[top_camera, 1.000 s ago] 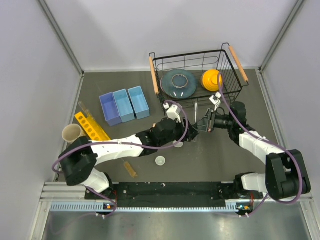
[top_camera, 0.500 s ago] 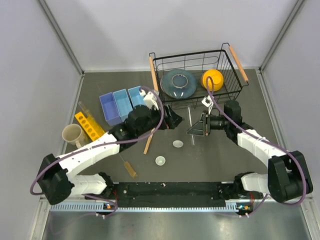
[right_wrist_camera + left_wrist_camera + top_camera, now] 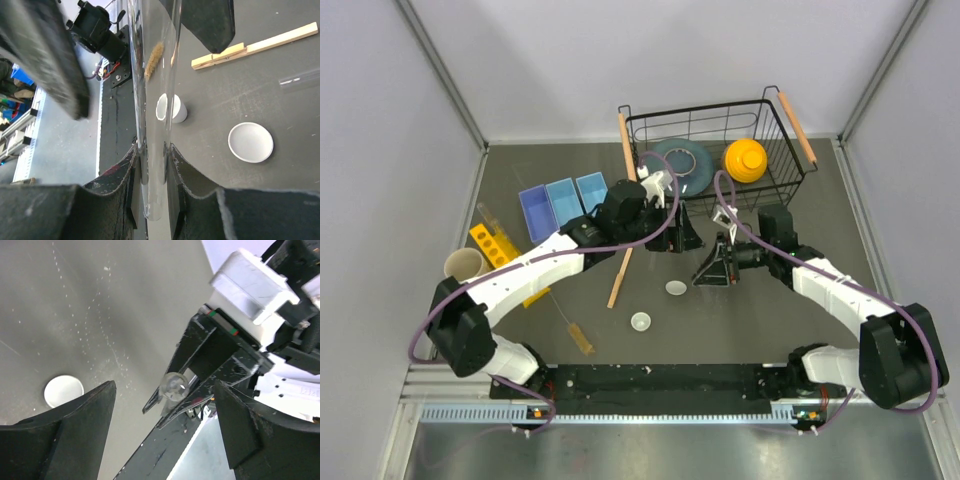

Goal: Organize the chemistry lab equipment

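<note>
My right gripper (image 3: pixel 151 147) is shut on a clear glass test tube (image 3: pixel 150 90), held above the table. The tube's open end (image 3: pixel 173 386) points into the gap of my left gripper (image 3: pixel 164 387), which is open and touches nothing. In the top view the left gripper (image 3: pixel 688 240) faces the right gripper (image 3: pixel 708 276) just in front of the basket. A tan wooden stick (image 3: pixel 620 272) lies on the table. Two small white dishes (image 3: pixel 675 288) (image 3: pixel 640 321) sit near the middle. A wire brush (image 3: pixel 575 335) lies at the front left. Another clear tube (image 3: pixel 300 77) lies on the table.
A black wire basket (image 3: pixel 790 185) at the back holds a blue-grey plate (image 3: pixel 682 160) and a yellow bowl (image 3: pixel 744 160). Three light-blue bins (image 3: pixel 565 205) stand at the left, with a yellow tube rack (image 3: pixel 500 255) and a tan cup (image 3: pixel 463 267) beyond them.
My left gripper let go of the glass tube, opened, and swung from the table's middle up to face the right gripper. The right gripper moved slightly toward the front with the tube.
</note>
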`<action>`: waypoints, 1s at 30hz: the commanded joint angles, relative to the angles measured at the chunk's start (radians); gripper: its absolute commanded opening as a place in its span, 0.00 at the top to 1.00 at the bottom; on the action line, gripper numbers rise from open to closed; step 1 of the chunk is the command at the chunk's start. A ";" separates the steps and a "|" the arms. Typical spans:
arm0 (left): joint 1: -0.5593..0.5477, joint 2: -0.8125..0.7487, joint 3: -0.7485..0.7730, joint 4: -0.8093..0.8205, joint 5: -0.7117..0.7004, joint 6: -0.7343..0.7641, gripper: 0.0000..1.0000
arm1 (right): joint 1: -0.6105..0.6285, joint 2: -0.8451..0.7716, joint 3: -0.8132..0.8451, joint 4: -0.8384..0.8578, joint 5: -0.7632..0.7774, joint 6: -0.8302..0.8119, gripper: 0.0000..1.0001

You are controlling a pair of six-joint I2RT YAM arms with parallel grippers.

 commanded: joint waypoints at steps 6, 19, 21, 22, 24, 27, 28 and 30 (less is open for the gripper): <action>-0.006 0.037 0.073 -0.072 0.031 0.037 0.33 | 0.014 -0.027 0.053 -0.032 -0.050 -0.108 0.85; -0.020 0.046 0.082 -0.063 0.075 0.011 0.51 | 0.020 -0.024 0.061 -0.064 -0.039 -0.146 0.85; -0.023 0.044 0.082 -0.063 0.077 0.009 0.54 | 0.022 -0.021 0.062 -0.066 -0.038 -0.148 0.85; -0.025 0.043 0.082 -0.064 0.080 0.006 0.57 | 0.022 -0.022 0.062 -0.067 -0.038 -0.151 0.85; -0.026 0.040 0.082 -0.064 0.084 0.004 0.63 | 0.022 -0.022 0.064 -0.070 -0.036 -0.152 0.85; -0.031 0.035 0.076 -0.057 0.091 -0.005 0.72 | 0.022 -0.022 0.065 -0.079 -0.033 -0.160 0.85; -0.031 0.035 0.071 -0.054 0.095 -0.008 0.75 | 0.020 -0.024 0.067 -0.082 -0.033 -0.163 0.85; -0.035 0.032 0.064 -0.049 0.100 -0.018 0.80 | 0.023 -0.025 0.068 -0.085 -0.038 -0.164 0.85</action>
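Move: The glass tube stands upright in the right fingers. Its upper end is about 2 cm back, 1 cm to the right and 2 cm below the open left hand, and from the right hand it lies roughly 6 cm above and 3 cm ahead. From the left hand, the white dish is almost straight below, some 22 cm down and 1 cm back, 1 cm left. At table height too are the small white cup, about 9 cm back and 9 cm left, and the wooden clamp, 13 cm left and 1 cm forward. The left fingers come in on either side of the glass tube's upper end, closing from nearly wide open to about a quarter as the hand eases some 2 cm back and 1.5 cm down, its wrist turning only slightly, about 5 degrees clockwise. The right hand keeps its grip lower on the tube, holding it up almost in place with a drift back of about 1 cm. ##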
